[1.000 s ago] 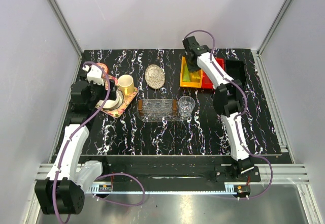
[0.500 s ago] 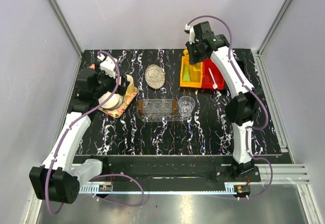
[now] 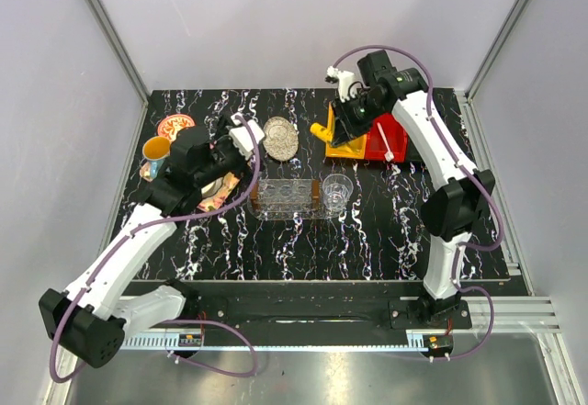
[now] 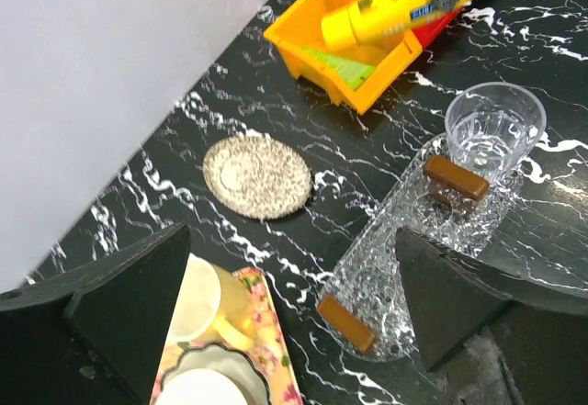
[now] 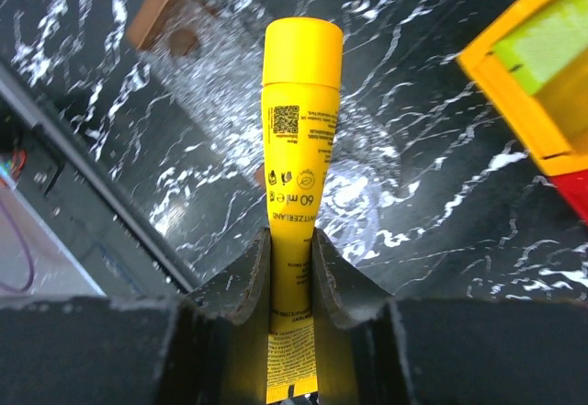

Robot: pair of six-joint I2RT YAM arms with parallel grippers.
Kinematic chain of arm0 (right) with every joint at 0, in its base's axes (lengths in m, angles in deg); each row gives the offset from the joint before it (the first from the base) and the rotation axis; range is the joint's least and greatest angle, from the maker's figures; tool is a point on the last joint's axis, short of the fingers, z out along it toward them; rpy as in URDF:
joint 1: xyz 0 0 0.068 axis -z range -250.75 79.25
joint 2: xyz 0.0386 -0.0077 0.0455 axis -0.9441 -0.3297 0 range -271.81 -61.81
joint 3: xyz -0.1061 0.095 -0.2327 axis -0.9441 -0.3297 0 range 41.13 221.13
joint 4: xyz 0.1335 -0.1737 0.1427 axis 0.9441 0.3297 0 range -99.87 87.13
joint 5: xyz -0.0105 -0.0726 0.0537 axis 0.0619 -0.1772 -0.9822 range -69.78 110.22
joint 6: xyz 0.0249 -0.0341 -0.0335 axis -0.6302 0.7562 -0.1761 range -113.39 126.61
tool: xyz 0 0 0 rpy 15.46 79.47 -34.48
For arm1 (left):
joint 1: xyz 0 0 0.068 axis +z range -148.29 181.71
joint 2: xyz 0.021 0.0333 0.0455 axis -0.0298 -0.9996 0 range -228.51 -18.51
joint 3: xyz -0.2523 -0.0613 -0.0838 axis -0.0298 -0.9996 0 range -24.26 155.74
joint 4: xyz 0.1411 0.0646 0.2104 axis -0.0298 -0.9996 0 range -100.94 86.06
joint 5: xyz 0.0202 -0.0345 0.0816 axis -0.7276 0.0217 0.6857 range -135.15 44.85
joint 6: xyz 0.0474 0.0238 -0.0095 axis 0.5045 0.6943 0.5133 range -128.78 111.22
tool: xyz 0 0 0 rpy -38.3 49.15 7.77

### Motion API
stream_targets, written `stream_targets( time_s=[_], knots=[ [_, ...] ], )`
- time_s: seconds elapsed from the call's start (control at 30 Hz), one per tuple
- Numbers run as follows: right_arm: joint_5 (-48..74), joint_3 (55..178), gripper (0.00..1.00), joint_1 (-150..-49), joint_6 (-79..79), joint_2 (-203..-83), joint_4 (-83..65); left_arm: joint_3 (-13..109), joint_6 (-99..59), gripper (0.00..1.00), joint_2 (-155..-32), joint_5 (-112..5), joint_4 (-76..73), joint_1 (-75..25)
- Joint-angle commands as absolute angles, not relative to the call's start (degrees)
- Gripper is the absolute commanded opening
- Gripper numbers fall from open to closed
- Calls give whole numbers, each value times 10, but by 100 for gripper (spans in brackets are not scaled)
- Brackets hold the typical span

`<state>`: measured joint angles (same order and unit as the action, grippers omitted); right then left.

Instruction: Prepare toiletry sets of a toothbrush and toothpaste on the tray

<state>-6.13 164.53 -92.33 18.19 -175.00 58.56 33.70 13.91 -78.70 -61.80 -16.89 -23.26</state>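
Observation:
My right gripper [image 5: 291,240] is shut on the orange-yellow toothpaste [image 5: 299,129], which sticks out cap first. In the top view that toothpaste [image 3: 321,131] hangs at the left edge of the orange bin [image 3: 342,148], with the right gripper [image 3: 338,128] above it. The lime green toothpaste [image 4: 345,66] lies inside the orange bin. A white toothbrush [image 3: 383,142] rests in the red bin [image 3: 395,137]. The clear oval tray [image 3: 285,198] with brown handles lies mid-table. My left gripper [image 3: 243,139] hovers open beside the round dish, with nothing between its fingers [image 4: 129,313].
A clear glass [image 3: 337,190] stands at the tray's right end. A round silvery dish [image 3: 280,139] lies behind the tray. A colourful square tray [image 4: 262,331] with cups sits at the left, under my left arm. A blue cup [image 3: 156,151] and an orange coaster [image 3: 175,127] are far left.
My right gripper has come up out of the orange bin with the orange-yellow toothpaste and shifted left. My left arm has swung right from over the colourful tray towards the round dish.

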Motion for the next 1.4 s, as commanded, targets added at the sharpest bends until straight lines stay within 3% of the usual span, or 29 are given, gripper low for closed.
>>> stream_targets(
  time_s=[0.0,0.33,0.8,1.2,1.37],
  knots=[
    [-169,1612,2,-926,249,-1688,623,385,228,99,-803,-585,-162,-276],
    [-299,1591,4,-932,307,-1673,693,424,369,99,-862,-532,-188,-395],
    [-358,1568,4,-941,337,-1671,736,454,454,98,-927,-464,-189,-470],
    [-395,1557,4,-947,347,-1673,752,432,480,84,-946,-453,-151,-476],
    [-397,1556,5,-950,347,-1675,756,425,480,65,-948,-456,-146,-478]
  ],
)
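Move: The toothpaste tube, held by its crimped end in the right hand, has its middle about 4 cm left and 1 cm ahead of that hand, 1 cm lower. From the left hand it lies some 18 cm right, 8 cm ahead, 5 cm down. The right hand takes it to the open left gripper, about 22 cm left, 7 back, 5 up. From the right hand, the clear cup stands some 5 cm back, straight left-right, 16 down; the tray's middle 6 back, 10 left, 20 down. The toothpaste tube, still pinched in the right hand, is drawn back about 10 cm and some 4 cm left, turning counter-clockwise as its left side rises. The left gripper comes right some 12 cm to meet it, rising briefly, then sinking to end about 2 cm lower, its wrist rolling left side up and swinging clockwise. It straddles the tube's cap half and starts to close, still well open. ##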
